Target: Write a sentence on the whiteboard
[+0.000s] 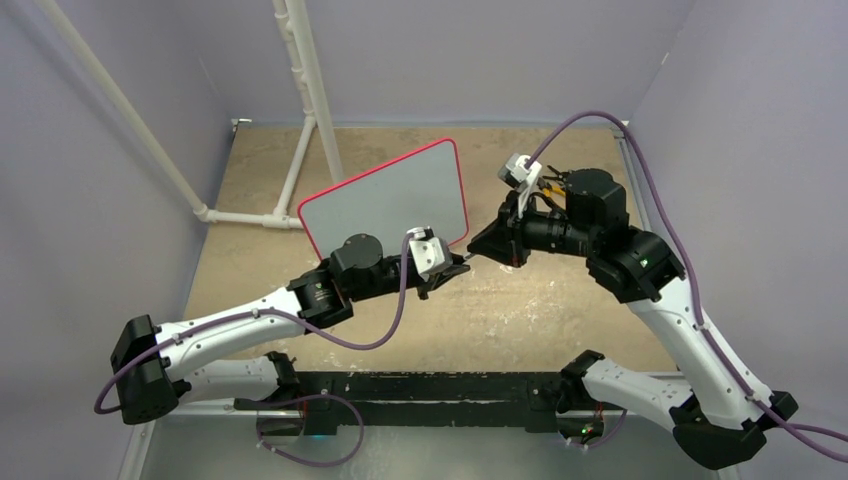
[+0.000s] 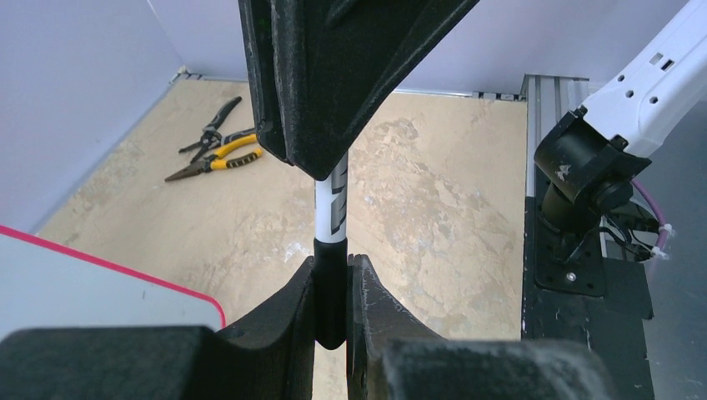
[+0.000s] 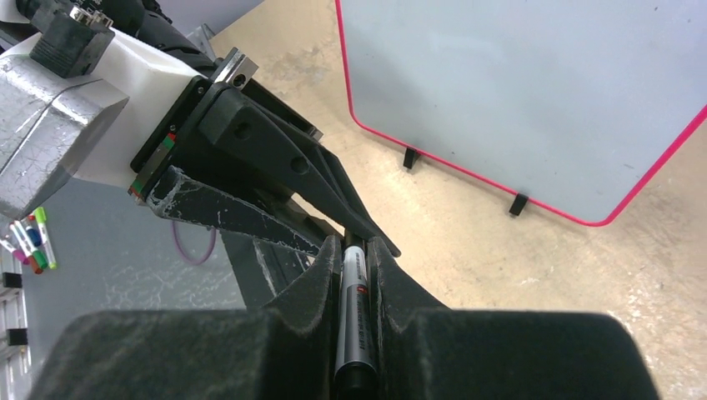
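The whiteboard (image 1: 385, 200) stands tilted at the back middle of the table, pale grey with a red-pink rim. Its face (image 3: 517, 83) is blank and no sentence is in view. A marker (image 3: 353, 308) hangs level between the two grippers, just in front of the board's right corner. My left gripper (image 2: 332, 262) is shut on the marker's black cap (image 2: 331, 287). My right gripper (image 3: 356, 246) is shut on the grey-white barrel (image 2: 331, 208). The two sets of fingertips nearly meet (image 1: 470, 258).
Yellow-handled pliers (image 2: 213, 158) and black pliers (image 2: 213, 125) lie at the table's back right. A white pipe frame (image 1: 300, 100) rises at the back left. Several coloured markers (image 3: 29, 242) lie off the table. A metal rail (image 2: 550, 92) runs along the right edge.
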Controlling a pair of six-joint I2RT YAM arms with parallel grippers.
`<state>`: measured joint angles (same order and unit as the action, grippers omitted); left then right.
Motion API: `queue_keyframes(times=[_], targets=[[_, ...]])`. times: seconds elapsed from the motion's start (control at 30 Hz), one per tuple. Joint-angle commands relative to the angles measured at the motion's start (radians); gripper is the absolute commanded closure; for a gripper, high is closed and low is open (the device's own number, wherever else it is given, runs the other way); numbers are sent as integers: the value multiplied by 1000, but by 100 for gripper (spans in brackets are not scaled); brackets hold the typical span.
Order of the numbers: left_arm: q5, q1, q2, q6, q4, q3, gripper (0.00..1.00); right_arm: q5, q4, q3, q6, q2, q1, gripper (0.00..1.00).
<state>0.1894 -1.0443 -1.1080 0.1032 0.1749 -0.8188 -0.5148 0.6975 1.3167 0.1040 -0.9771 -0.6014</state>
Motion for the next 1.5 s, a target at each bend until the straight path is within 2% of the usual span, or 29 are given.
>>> queue_keyframes(times=[0.0,0.5,0.93,1.07,1.2,1.27,1.37,1.4,1.43,1.47], targets=[[-152,29,-50,44,-400,114,100,49,-115,179,-45,77,28,100],[-186,17,-109,61,-383,136,100,153,-81,221,-96,121,29,100],[-140,17,-86,-18,-394,93,100,218,-151,108,-87,123,28,100],[-142,18,-103,-64,-382,82,100,328,-251,11,-80,157,29,100],[-162,18,-215,-76,-437,35,100,408,-371,-107,-14,201,29,100],[-160,18,-272,-84,-462,10,100,499,-413,-155,25,217,28,100],[-155,18,-327,-94,-474,-13,99,732,-444,-218,97,241,28,100],[-160,18,-336,-95,-470,-17,97,782,-451,-236,108,249,28,100],[-165,18,-344,-95,-466,-21,99,804,-461,-252,115,257,28,100],[-175,18,-352,-118,-464,-23,93,812,-477,-271,119,263,29,100]])
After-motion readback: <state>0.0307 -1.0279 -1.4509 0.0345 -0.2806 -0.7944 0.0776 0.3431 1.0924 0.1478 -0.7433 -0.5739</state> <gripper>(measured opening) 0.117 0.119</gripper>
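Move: The left hand keeps its grip on the black cap; the marker it is to come off sits about 7 cm straight above that hand, clamped in the right hand's fingers. From the left hand the whiteboard's middle is some 17 cm ahead, 15 cm to the left and 16 cm lower. For the right hand the cap is about 7 cm straight below, and the pliers lie on the table roughly 30 cm ahead, 20 cm to the right and 34 cm down. Straining apart almost in place at first, the hands then spring away from each other: the left drops about 20 cm, swings left and tips to point down towards the bare table, still pinching the cap. The right jumps some 13 cm up and slightly right with the marker, then eases down, forward and right, turning clockwise, both grips kept. ##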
